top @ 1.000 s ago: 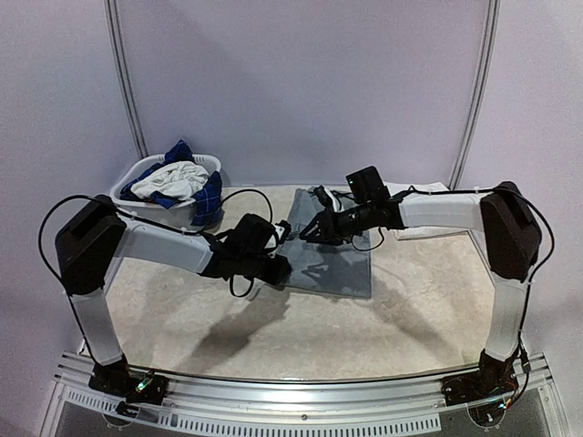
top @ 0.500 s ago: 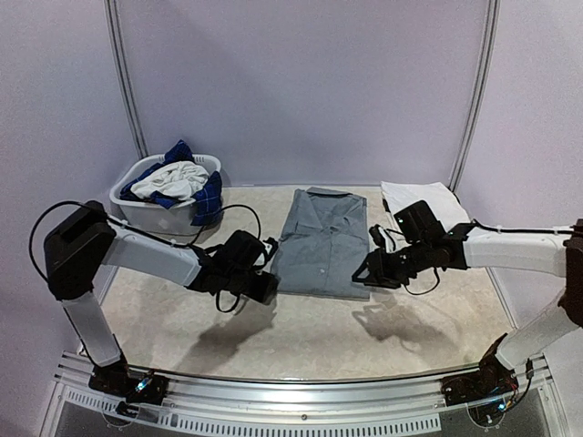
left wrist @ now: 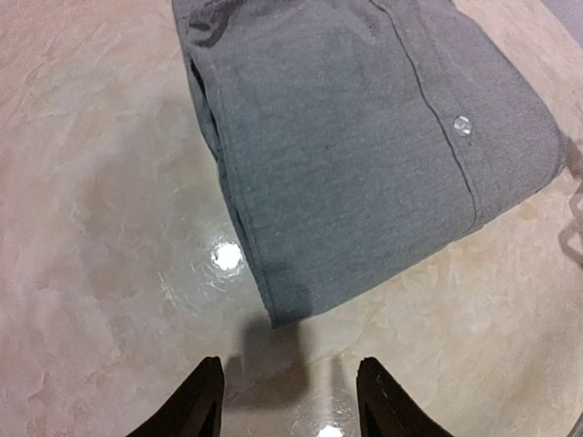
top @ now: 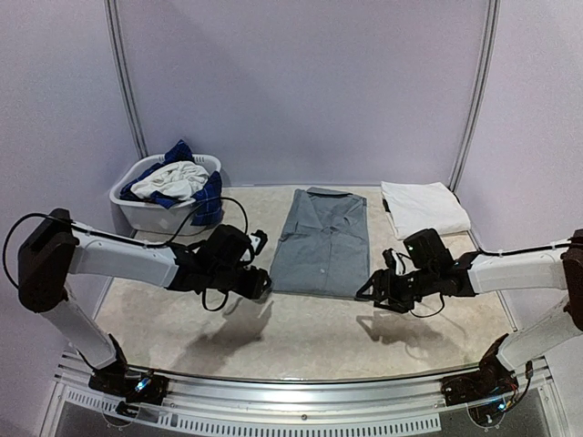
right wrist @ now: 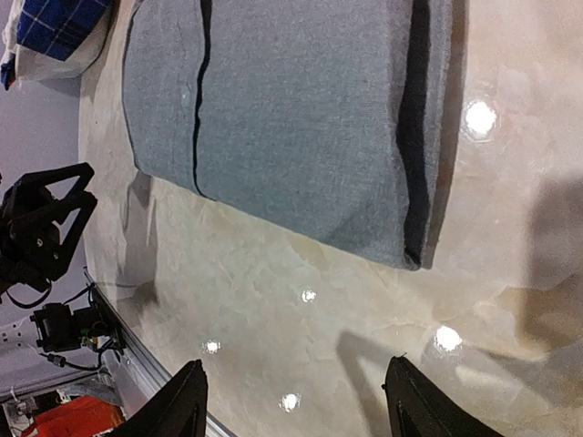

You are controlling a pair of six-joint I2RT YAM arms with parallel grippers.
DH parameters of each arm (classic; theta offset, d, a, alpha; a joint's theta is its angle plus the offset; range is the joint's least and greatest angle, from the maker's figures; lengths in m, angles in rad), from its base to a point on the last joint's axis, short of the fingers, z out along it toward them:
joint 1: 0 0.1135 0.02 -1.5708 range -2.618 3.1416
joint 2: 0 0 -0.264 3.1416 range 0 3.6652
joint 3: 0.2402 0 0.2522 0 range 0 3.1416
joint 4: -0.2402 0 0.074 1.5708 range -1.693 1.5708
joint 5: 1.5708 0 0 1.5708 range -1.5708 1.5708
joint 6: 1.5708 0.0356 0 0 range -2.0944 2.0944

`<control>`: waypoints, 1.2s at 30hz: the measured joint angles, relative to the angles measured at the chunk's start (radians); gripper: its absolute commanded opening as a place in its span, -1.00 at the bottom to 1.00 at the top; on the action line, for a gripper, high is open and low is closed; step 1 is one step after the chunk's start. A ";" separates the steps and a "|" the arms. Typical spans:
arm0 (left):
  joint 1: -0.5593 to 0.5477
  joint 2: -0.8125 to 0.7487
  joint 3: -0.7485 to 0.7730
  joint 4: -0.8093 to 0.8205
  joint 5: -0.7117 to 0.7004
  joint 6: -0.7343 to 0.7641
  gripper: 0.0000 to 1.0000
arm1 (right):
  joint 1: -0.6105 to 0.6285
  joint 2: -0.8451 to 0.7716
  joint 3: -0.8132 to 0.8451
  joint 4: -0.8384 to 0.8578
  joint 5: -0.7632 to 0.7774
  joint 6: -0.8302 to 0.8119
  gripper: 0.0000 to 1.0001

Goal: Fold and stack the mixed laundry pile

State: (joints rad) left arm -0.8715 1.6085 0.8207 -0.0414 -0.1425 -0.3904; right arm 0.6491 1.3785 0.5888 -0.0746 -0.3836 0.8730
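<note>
A folded grey shirt (top: 321, 241) lies flat at the table's centre; its button placket shows in the left wrist view (left wrist: 364, 137). My left gripper (top: 259, 282) hovers open just off the shirt's near left corner, with only bare table between its fingers (left wrist: 290, 364). My right gripper (top: 369, 291) is open and empty beside the near right corner (right wrist: 293, 364), with the shirt (right wrist: 291, 118) ahead of it. A folded white piece (top: 424, 208) lies at the back right. Blue plaid and white pieces (top: 178, 182) fill the basket.
The white oval basket (top: 137, 211) stands at the back left, with blue plaid cloth (right wrist: 59, 23) hanging over its side. The table's metal front rail (top: 301, 401) runs along the near edge. The left gripper's black body (right wrist: 46, 228) shows in the right wrist view.
Both grippers have opened and drawn back from the grey shirt toward the near edge. The right arm swung from over the shirt's far part to its near right corner. The shirt now lies flat.
</note>
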 measured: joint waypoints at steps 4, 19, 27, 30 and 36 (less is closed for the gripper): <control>0.000 0.002 -0.012 -0.005 -0.004 -0.005 -0.02 | -0.010 0.037 -0.037 0.093 -0.002 0.046 0.17; 0.000 -0.008 -0.041 -0.001 -0.014 -0.022 -0.10 | -0.084 0.246 -0.131 0.525 -0.098 0.172 -0.15; 0.000 -0.045 -0.052 -0.003 -0.024 -0.029 -0.11 | -0.100 0.334 -0.132 0.655 -0.135 0.202 -0.48; 0.000 -0.061 -0.053 -0.003 -0.024 -0.032 -0.11 | -0.100 0.338 -0.137 0.660 -0.127 0.202 -0.76; 0.000 -0.066 -0.070 0.004 -0.005 -0.032 0.23 | -0.100 0.345 -0.143 0.650 -0.121 0.195 -0.97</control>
State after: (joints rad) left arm -0.8719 1.5425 0.7509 -0.0372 -0.1471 -0.4221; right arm 0.5488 1.7233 0.4454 0.5758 -0.5045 1.0676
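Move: The grey shirt's near right corner lies about 4 cm ahead of my right hand, level with it sideways and some 5 cm below. From this hand the shirt's near left corner is about 22 cm to the left and 6 cm ahead, and the folded white stack roughly 33 cm ahead and 17 cm to the right. From my idle left hand, the near right corner lies about 24 cm to the right and 1 cm ahead, some 6 cm down. I sink my right hand about 5 cm, swinging a little right to clear the shirt's right edge, then slide forward and back left low over the table onto the near right corner. The wrist rolls about 15 degrees, left side up, and turns slightly clockwise while the fingers shut from well open, pinching the corner's layers. ##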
